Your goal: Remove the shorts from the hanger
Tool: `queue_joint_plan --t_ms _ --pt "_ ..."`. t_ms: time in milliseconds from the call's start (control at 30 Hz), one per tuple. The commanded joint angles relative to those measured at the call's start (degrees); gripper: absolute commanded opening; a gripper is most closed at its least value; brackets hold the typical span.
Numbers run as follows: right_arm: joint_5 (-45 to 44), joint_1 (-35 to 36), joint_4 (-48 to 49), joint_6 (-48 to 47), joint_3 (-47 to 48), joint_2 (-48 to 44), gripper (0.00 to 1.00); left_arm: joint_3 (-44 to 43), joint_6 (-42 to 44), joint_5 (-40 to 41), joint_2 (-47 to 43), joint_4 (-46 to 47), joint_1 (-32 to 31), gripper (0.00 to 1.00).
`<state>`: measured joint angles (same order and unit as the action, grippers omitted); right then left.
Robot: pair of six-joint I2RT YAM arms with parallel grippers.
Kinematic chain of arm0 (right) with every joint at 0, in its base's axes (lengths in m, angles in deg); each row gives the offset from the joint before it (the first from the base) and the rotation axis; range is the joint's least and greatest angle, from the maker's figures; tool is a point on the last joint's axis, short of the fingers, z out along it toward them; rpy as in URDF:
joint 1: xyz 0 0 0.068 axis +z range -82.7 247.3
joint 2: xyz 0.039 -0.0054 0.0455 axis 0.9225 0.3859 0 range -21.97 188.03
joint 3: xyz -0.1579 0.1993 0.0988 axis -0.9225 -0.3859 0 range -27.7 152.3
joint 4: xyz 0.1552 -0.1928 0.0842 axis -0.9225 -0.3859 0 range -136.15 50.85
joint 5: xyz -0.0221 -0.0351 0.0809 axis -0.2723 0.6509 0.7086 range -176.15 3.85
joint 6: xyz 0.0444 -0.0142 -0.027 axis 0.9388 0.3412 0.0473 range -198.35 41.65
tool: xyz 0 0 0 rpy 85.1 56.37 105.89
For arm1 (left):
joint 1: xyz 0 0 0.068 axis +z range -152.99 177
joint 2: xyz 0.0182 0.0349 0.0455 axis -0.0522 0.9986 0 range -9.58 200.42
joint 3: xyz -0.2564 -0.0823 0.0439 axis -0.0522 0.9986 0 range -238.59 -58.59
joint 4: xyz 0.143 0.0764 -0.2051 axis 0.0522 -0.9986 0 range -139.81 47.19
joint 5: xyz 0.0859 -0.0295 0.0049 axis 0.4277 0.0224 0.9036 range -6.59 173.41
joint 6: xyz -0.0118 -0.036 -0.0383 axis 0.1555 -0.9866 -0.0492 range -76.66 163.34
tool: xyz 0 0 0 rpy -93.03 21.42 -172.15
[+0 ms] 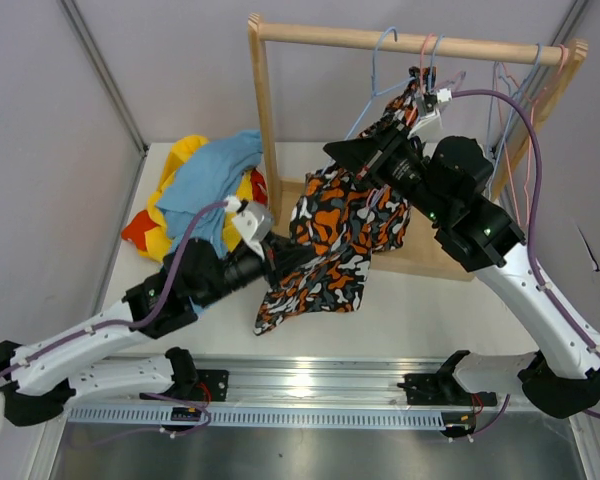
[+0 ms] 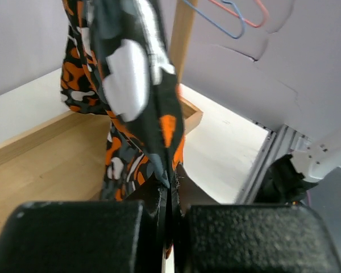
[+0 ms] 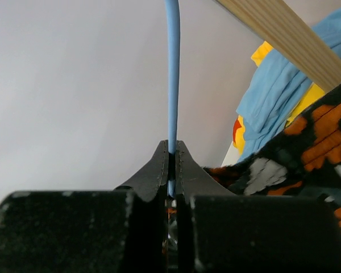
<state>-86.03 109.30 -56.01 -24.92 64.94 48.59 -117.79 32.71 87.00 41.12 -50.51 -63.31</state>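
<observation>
The black-orange-white blotch-print shorts (image 1: 340, 225) hang from a blue wire hanger (image 1: 374, 70) on the wooden rack's rail (image 1: 480, 47). My right gripper (image 1: 338, 148) is shut on the hanger's blue wire (image 3: 172, 68), just beside the shorts' waistband (image 3: 307, 148); in the right wrist view the gripper (image 3: 171, 149) pinches the wire between its tips. My left gripper (image 1: 288, 262) is shut on the middle of the same shorts (image 2: 142, 114), and the left wrist view shows the fabric clamped in the gripper (image 2: 169, 190).
Light blue (image 1: 210, 180), yellow (image 1: 185, 150) and red-orange (image 1: 140, 232) shorts lie piled at the table's back left. Several empty wire hangers (image 1: 510, 110) hang at the rail's right end. The rack's wooden base (image 1: 430, 262) and left post (image 1: 267, 120) stand behind the shorts.
</observation>
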Motion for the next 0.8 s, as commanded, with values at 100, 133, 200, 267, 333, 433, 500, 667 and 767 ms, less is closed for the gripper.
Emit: queue_joint_plan --t_ms 100,133,200,267,333,433,500,667,767 --pt "3.39 -2.71 6.14 2.56 0.87 -2.54 0.0 10.84 -5.09 20.2 -10.87 -2.31 -20.43 0.0" --pt "3.66 -3.06 6.05 2.73 0.96 -2.62 0.0 11.64 -5.97 22.31 -11.58 -3.1 -22.55 0.0" --pt "4.27 -3.5 5.96 3.26 0.96 -2.71 0.0 14.36 -7.82 27.48 -12.81 -5.38 -27.13 0.0" --pt "4.71 -3.85 6.23 3.87 0.53 -2.89 0.0 15.77 -8.96 29.18 -13.08 -6.27 -28.28 0.0" --pt "5.5 -3.85 7.54 5.45 -0.18 -3.06 0.0 16.83 -9.67 29.45 -12.03 -5.66 -28.37 0.0" --pt "7.96 -3.77 10.0 8.79 -1.76 -3.24 0.0 17.89 -8.18 30.59 -8.44 -1.8 -28.37 0.0" --pt "10.07 -3.68 11.49 10.9 -2.63 -3.33 0.0 18.24 -7.74 32.6 -5.71 0.75 -28.37 0.0" --pt "13.59 -1.75 15.98 20.12 -4.05 -3.5 0.0 14.39 -7.2 39.46 4.12 2.79 -24.77 0.0" --pt "13.5 1.59 19.4 26.09 -4.83 -3.42 0.0 10.87 -7.39 42.8 6.51 3.39 -20.39 0.0"
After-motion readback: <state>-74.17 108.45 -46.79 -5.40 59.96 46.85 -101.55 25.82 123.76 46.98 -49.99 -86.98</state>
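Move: The left hand already pinches the orange-black shorts, pulled tight from the blue hanger, whose middle lies some 14 cm ahead, 6 cm to the right and 15 cm above. The wooden rack base is about 18 cm ahead, 9 cm right and 35 cm below; the basket heaped with clothes is roughly 24 cm ahead, 27 cm left and 33 cm below. From the right hand, which grips that hanger, the middle of the shorts is about 3 cm back, 3 cm right and 12 cm below. Keeping its shut pinch on the shorts, the left hand tugs them straight back some 8 cm away from the hanger, then sinks steeply to about 15 cm below its start while easing roughly 5 cm forward again. Against this pull the right hand keeps hold of the blue hanger, giving only a few centimetres back, up and slightly left as its wrist turns counter-clockwise and rolls its left side up. ##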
